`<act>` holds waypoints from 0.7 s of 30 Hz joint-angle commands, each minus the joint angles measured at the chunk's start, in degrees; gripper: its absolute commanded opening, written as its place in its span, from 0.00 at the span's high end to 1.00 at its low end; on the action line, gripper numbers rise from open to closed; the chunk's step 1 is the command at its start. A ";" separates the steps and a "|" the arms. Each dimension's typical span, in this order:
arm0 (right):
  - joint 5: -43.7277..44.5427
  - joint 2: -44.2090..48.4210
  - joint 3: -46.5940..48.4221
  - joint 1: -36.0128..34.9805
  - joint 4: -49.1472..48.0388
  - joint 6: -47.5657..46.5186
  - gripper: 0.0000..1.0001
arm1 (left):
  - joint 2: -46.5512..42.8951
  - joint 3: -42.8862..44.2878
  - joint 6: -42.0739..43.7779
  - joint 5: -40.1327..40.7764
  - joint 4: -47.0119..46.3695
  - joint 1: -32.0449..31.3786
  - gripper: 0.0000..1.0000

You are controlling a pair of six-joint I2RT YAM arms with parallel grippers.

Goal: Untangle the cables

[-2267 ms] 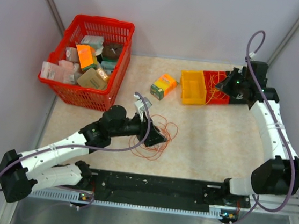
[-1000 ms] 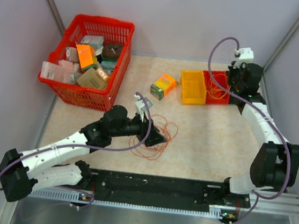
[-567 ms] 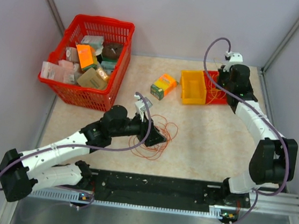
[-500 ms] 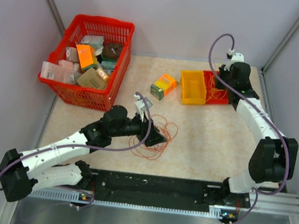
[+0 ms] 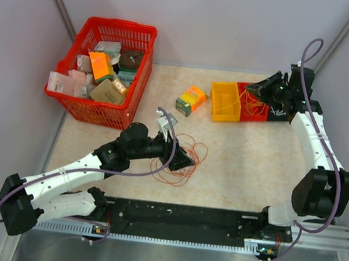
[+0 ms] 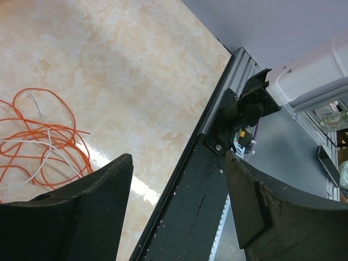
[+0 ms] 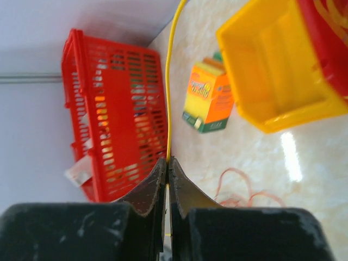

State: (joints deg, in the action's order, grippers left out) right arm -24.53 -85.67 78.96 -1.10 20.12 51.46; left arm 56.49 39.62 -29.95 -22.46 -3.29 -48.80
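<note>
A loose tangle of orange-red and white cables (image 5: 188,146) lies on the table mid-front, and my left gripper (image 5: 185,160) rests over it. In the left wrist view that gripper (image 6: 179,201) stands open with nothing between its fingers, the orange cables (image 6: 38,133) just left of them. My right gripper (image 5: 257,89) hovers over the red bin (image 5: 258,113), which holds more thin cables (image 5: 249,102). Seen from the right wrist, that gripper (image 7: 167,161) is shut on a thin yellow cable (image 7: 169,81) that runs straight up from the fingertips.
A red basket (image 5: 106,66) full of packets stands at the back left. An orange-and-green box (image 5: 191,100) sits mid-back beside a yellow bin (image 5: 225,102). Walls close in on both sides, and a black rail (image 5: 183,216) runs along the near edge.
The right arm's wrist has swung out to the right and turned, so its gripper now points left over the red bin. The left arm has not moved.
</note>
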 commanded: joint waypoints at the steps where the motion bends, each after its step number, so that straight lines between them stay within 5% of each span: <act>1: -10.35 -0.64 -1.87 -0.04 -2.26 14.88 1.00 | -0.85 0.46 -0.54 -1.27 -3.65 0.02 0.27; 11: -26.17 -13.55 -14.00 3.91 -41.97 44.05 1.00 | -3.14 0.20 0.34 0.40 -1.55 0.02 0.27; 21: -30.56 -24.10 -11.82 12.96 -46.03 38.62 1.00 | -0.86 1.60 0.42 0.57 -2.24 0.02 0.26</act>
State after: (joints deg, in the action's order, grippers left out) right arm -50.96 -107.13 64.18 9.10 -18.55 91.05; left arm 54.50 39.62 -30.04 -22.00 -2.96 -48.80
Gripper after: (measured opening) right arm 0.006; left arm 0.733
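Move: From the right hand, which already pinches the yellow cable, the red bin's middle lies about 8 cm ahead, 5 cm to the right and some 24 cm below. The yellow bin stands about 8 cm ahead and 7 cm left of this hand, the black bin about 9 cm ahead and 16 cm right, both equally low. From the idle left hand the red bin is roughly 35 cm ahead, 24 cm right and 20 cm below. The right hand carries the still-pinched yellow cable about 10 cm down and some forward towards the red bin, rolling. ##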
